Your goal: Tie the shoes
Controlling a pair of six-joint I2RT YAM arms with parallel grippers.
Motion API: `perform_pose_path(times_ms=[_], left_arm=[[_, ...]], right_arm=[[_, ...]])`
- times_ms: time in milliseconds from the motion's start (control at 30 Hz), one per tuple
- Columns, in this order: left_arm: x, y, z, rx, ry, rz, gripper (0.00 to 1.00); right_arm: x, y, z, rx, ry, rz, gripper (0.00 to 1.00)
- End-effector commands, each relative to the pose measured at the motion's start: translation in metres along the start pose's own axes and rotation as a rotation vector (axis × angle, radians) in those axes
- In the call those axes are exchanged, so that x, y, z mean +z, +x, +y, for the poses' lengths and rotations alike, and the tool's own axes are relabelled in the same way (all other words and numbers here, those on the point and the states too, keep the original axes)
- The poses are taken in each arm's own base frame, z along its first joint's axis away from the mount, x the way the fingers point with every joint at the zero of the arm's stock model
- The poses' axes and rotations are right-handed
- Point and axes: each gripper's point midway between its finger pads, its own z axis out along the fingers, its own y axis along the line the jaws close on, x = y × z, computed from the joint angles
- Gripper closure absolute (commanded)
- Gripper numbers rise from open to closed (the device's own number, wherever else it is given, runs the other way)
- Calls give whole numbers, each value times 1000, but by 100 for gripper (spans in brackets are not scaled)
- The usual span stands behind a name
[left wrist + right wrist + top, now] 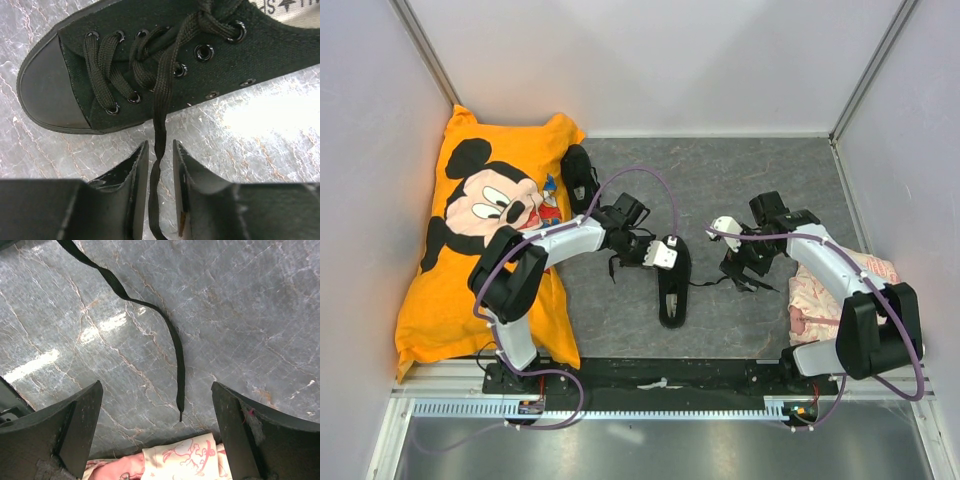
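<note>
One black shoe lies in the middle of the grey table; a second black shoe rests by the pillow. In the left wrist view the shoe shows its toe cap and laced eyelets. One lace runs down from it between my left gripper's fingers, which stand narrowly apart with gaps on both sides of it. My left gripper hovers at the middle shoe. My right gripper is wide open and empty above the table, the other lace's tip lying between its fingers. It is right of the shoe.
An orange Mickey Mouse pillow covers the left side of the table. A pink and cream printed cloth lies at the right, also at the bottom of the right wrist view. White walls close in the back and sides.
</note>
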Motion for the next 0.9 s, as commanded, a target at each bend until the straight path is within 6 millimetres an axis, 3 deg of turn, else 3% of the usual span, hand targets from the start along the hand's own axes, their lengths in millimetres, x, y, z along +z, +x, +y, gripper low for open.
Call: perform_pose_path(times_ms=[0,200,400,600,867], left_arm=[[0,-6,16,70,-47,5,79],[-15,-18,3,48,-62,-36,98],[-37,-49,-10,-20,-85,-154,98],[-45,-51,-16,-43,-98,-162,98],[-72,-101,-17,-182,-90,-347,98]], right_arm=[[6,5,-1,12,1,10,2],[18,11,-10,62,36,29,2],[25,6,-16,92,46,20,2],[24,1,-19,96,51,9,2],[32,6,-18,109,44,19,6]])
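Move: The left lace runs between the part-open left fingers, right at the hand and about 1 cm below it. The shoe's middle is some 6 cm to this hand's right and 3 back; the other shoe lies about 17 cm left and 20 ahead. From the right hand, the outer stretch of the right lace is about 2 cm ahead, level sideways and 5 below; the shoe is some 19 cm left and 2 back. Close the left fingers on the left lace beside the shoe, then keep it pinched while you lift it about 6.5 cm and draw it back some 4 cm, tilting the fingers about 10 degrees outward to the right. Meanwhile lower the wide-open right gripper about 3 cm over the right lace, easing it forward about 1.5 cm. ##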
